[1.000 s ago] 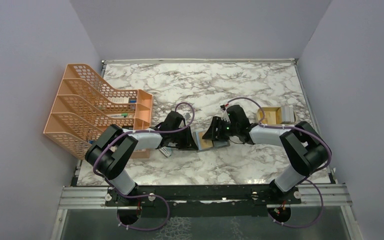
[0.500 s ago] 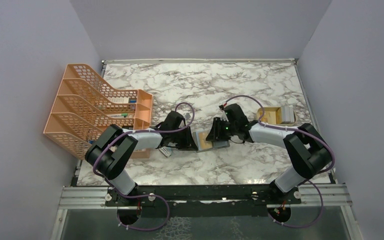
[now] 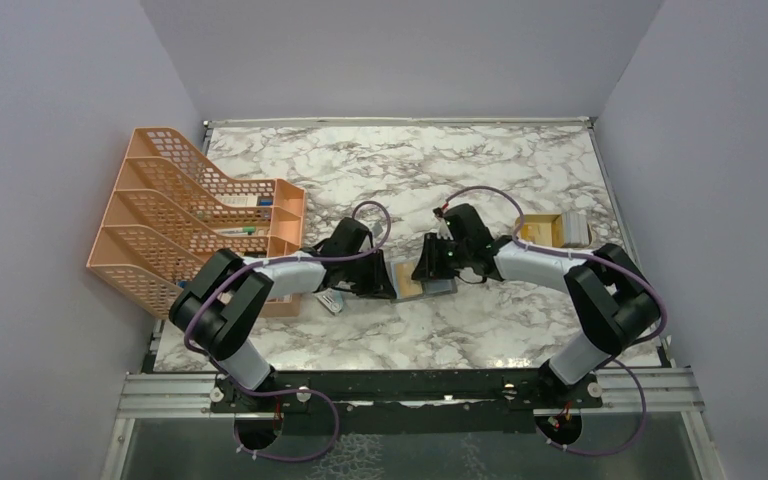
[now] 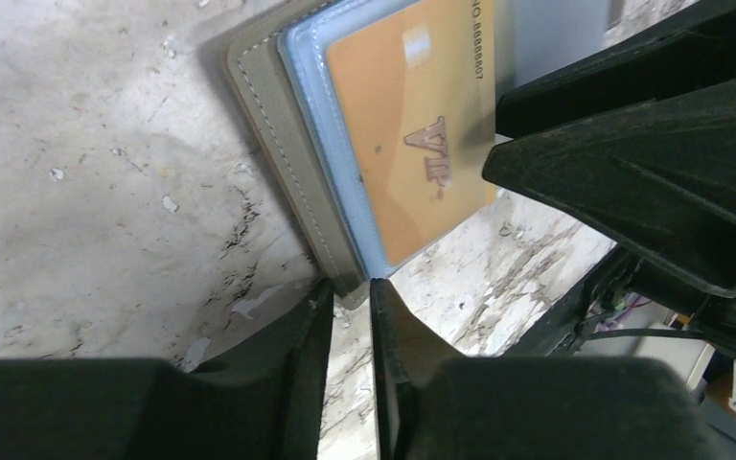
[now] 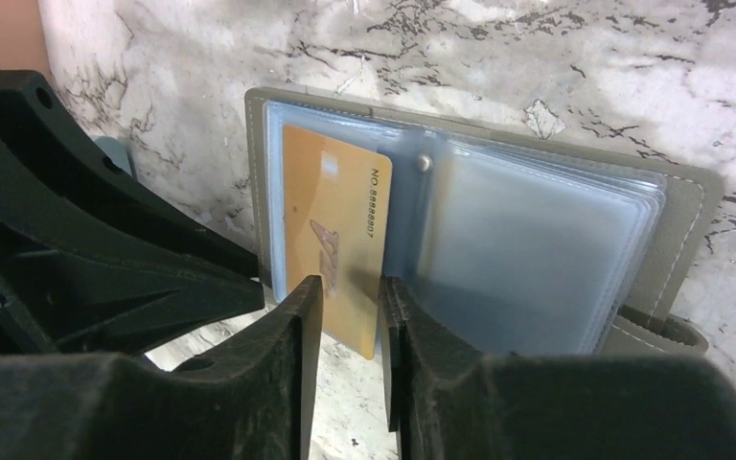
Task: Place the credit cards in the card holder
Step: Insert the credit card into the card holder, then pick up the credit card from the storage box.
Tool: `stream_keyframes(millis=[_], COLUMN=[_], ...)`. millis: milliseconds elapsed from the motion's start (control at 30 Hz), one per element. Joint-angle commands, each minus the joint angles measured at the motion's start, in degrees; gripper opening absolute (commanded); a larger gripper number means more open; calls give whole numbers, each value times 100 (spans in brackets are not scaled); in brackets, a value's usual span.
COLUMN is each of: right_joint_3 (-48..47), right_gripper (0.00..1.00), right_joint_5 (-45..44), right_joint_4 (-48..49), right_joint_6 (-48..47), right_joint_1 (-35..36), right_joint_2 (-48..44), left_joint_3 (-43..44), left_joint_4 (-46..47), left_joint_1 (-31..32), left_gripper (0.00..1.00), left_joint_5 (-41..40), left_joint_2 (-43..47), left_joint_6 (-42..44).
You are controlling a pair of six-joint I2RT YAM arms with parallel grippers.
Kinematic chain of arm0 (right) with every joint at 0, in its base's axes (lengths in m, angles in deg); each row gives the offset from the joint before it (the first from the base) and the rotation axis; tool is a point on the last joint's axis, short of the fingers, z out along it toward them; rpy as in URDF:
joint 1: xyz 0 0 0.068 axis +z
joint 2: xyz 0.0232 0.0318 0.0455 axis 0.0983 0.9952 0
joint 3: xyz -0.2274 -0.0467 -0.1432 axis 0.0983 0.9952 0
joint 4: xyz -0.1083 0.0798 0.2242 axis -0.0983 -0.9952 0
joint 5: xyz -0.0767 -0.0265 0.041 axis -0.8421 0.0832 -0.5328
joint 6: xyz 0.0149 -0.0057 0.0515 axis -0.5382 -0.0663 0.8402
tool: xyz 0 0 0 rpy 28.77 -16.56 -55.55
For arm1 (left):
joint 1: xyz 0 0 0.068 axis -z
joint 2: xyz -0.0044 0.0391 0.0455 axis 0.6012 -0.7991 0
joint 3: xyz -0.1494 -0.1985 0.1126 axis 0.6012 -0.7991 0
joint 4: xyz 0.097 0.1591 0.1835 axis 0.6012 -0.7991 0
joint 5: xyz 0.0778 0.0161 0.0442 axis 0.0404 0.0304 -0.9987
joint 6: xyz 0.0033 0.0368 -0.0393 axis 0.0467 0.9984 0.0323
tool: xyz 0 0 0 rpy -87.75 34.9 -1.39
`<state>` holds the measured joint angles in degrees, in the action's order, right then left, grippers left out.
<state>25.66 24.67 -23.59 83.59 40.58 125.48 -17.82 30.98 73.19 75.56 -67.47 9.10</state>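
The card holder (image 3: 432, 287) lies open on the marble between my two grippers, grey outside (image 4: 278, 144) and light blue inside (image 5: 537, 240). A tan-gold credit card (image 5: 331, 211) marked VIP (image 4: 412, 125) sits partly in its left pocket, its near end sticking out past the pocket's edge. My right gripper (image 5: 350, 287) is over that near end. Its jaws are open by a narrow gap, and the card shows between them, not clamped. My left gripper (image 4: 350, 292) is open just a slit, with the holder's grey corner wedged between its tips.
An orange mesh file rack (image 3: 190, 220) stands at the left. A shallow tan tray (image 3: 550, 230) sits at the right, behind my right arm. A small striped object (image 3: 330, 300) lies beside my left wrist. The two grippers almost touch across the holder.
My right gripper's jaws have narrowed a good deal and its wrist has edged back and left. My left gripper's jaws have eased apart slightly. The card holder has stayed in place.
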Motion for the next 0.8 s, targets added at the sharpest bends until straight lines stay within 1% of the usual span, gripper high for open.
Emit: stream_keyframes(millis=[0,100,233,400,467,533,567,600,633,767], right_joint_3=[-311,-523,-857,-1430,-1654,-1882,-1996,-2086,-2166,-2404], right_gripper=[32,39,46,54,56,60,62,62,63,63], right_joint_5=[-355,-639,-1074,-1901,-2328,-2733,-2913,-3101,-3261,-3929], right_joint_4=[-397,-747,-1230,-1923,-2205,-2505,-2665,-2812,-2942,-3311], right_joint_6=[-197,-306,-480,-707,-793,-878,-921,-968,-1010,-1259], right_joint_1=[82,74,67,-7,-65,-146,-205,-281,-370,-678], right_joint_2=[-122,-245,-353,-437,-440,-403,-386,-360,-346,-258], left_joint_3=[274,326,390,544,634,760,802,842,880,917], left_joint_4=[-150,-321,-539,-944,-1161,-1413,-1553,-1670,-1790,-2105], left_joint_1=[1,-8,-14,-27,-21,-35,-43,-44,-43,-91], left_gripper=[28,35,43,51,53,58,63,71,77,93], left_joint_5=[-224,-343,-417,-537,-540,-528,-533,-530,-530,-494], left_joint_2=[335,528,835,1348,1550,1723,1805,1877,1961,2308], left_joint_6=[219,310,464,746,910,1108,1223,1369,1452,1797])
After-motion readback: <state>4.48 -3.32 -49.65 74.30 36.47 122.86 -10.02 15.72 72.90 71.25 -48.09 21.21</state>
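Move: The left fingertips sit at the card holder's near-left corner. The credit card lies in its left pocket, about 4 cm ahead and 4 cm right of them, and the holder's middle is 4 cm ahead and 7 cm right, both just below. From the right hand the card is about 1 cm ahead and 2 cm left, the holder's middle level and 2 cm right. The yellow box lies some 12 cm ahead and 32 cm right of that hand. Lift both grippers clear of the card holder. Raise the left one nearly straight up, about 11 cm, off the near-left corner, spreading its fingers almost fully and swinging their tips some 20 degrees forward. Take the right one up and forward off the card, then increasingly right towards the yellow box, opening its fingers wider and turning them to point more steeply down. ##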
